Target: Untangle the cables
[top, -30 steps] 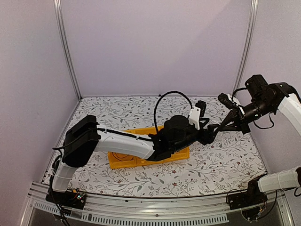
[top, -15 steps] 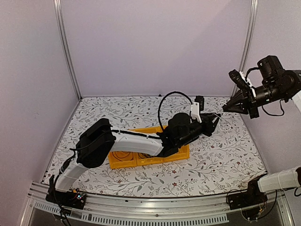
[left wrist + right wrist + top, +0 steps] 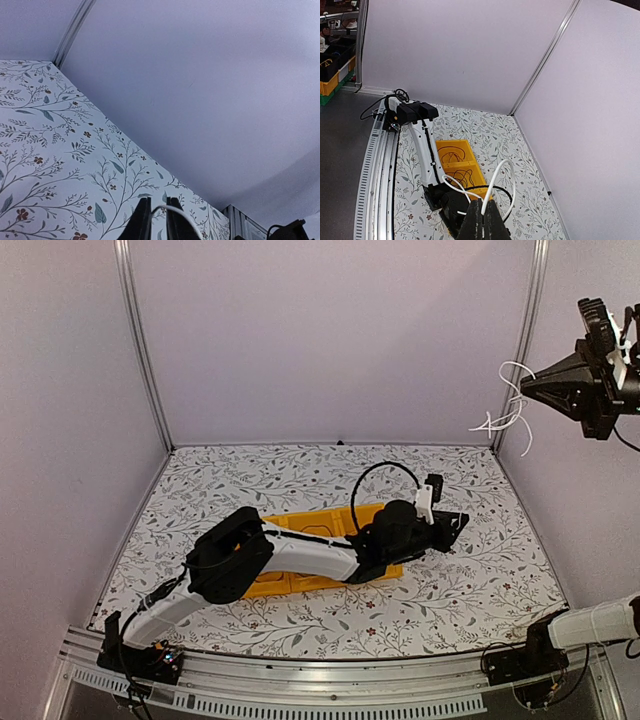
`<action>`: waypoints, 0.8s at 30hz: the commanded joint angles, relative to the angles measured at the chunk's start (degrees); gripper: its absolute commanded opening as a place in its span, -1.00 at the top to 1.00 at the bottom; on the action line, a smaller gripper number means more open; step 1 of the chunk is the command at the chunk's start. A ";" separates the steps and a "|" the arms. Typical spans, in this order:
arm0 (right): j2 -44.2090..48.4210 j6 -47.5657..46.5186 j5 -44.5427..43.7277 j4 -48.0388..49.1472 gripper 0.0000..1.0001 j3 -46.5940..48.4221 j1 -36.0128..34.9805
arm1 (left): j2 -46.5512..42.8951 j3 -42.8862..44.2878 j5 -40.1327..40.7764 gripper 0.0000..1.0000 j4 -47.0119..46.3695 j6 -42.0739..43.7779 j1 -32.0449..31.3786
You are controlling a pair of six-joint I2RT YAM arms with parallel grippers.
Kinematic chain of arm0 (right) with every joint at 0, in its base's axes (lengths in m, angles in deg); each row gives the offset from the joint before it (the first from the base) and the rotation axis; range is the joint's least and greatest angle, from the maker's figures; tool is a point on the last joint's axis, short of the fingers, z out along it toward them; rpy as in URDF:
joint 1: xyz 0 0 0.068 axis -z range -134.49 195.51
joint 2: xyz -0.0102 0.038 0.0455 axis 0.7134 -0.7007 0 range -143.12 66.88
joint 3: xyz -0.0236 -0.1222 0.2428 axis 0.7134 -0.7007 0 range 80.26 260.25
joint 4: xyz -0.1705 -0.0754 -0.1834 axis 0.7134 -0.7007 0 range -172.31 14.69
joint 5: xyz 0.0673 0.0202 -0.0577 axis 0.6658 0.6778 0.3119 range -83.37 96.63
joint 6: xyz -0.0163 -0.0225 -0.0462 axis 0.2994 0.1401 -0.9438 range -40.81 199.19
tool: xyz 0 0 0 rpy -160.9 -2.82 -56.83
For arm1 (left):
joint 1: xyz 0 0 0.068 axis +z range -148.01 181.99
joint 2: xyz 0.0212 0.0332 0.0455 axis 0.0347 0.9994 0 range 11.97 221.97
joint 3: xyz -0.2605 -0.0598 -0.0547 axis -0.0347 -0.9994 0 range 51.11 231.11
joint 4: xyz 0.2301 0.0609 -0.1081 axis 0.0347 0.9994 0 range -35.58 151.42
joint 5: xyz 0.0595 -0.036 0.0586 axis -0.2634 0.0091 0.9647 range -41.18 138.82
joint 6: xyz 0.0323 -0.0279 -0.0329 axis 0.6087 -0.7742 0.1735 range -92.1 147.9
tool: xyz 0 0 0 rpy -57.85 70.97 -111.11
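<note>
High at the upper right, my right gripper [image 3: 523, 388] is shut on a white cable [image 3: 505, 412], which dangles in loops in mid-air. The right wrist view shows this white cable [image 3: 506, 167] arcing up out of the closed right gripper [image 3: 483, 204]. My left arm reaches across the yellow bin [image 3: 268, 586], and its left gripper [image 3: 458, 522] is low over the table. There the left gripper [image 3: 158, 201] has its jaws down to a narrow slit, with a thin white wire [image 3: 175, 209] coming out between them. Thin dark cables [image 3: 452, 156] lie coiled in the bin's compartments.
The yellow bin [image 3: 440, 145] sits mid-table under the left arm. A thick black hose [image 3: 385, 468] loops above the left wrist. Metal frame posts [image 3: 522, 335] stand at the back corners, and the right one is close to the lifted cable. The flowered table [image 3: 480, 570] runs to a rail at the front.
My right gripper has risen up and to the right, carrying the white cable. The left arm has stretched a little further right and its jaws have closed.
</note>
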State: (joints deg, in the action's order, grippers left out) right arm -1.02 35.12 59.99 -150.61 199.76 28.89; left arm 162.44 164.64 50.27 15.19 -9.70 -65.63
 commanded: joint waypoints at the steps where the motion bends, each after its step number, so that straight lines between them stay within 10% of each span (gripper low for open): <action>1: -1.13 2.41 0.16 1.60 1.00 -0.07 -0.27 | -0.01 -0.62 -2.66 0.77 -0.34 -1.42 -0.24; 11: 1.45 2.35 -3.93 5.82 1.00 -11.75 -0.33 | -9.68 -13.18 -5.19 0.04 -5.11 1.34 -0.64; 24: 6.14 0.64 -8.89 8.26 1.00 -27.93 -0.32 | -34.08 -42.25 -1.78 -0.17 -14.53 6.86 -2.66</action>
State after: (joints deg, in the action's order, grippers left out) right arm 4.20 36.67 52.58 -143.36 174.91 28.89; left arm 133.72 129.39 46.44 4.90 -6.12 -67.01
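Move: The white cable tangle hangs from the right fingertips, its middle about 8 cm below the right hand and 2 cm to its left. From the left hand it lies some 28 cm up, about 12 cm back and 5 cm to the left. The yellow tray's middle is roughly 26 cm to the left hand's left, about 3 cm farther out and 13 cm below. The white tangle is lowered about 10 cm and carried 5 cm forward by the right hand, which keeps its grip and tips down slightly. The left fingers open to a little over half, a white strand already at their tips; that hand dips about 4 cm, then swings left, up and back towards the tangle. ##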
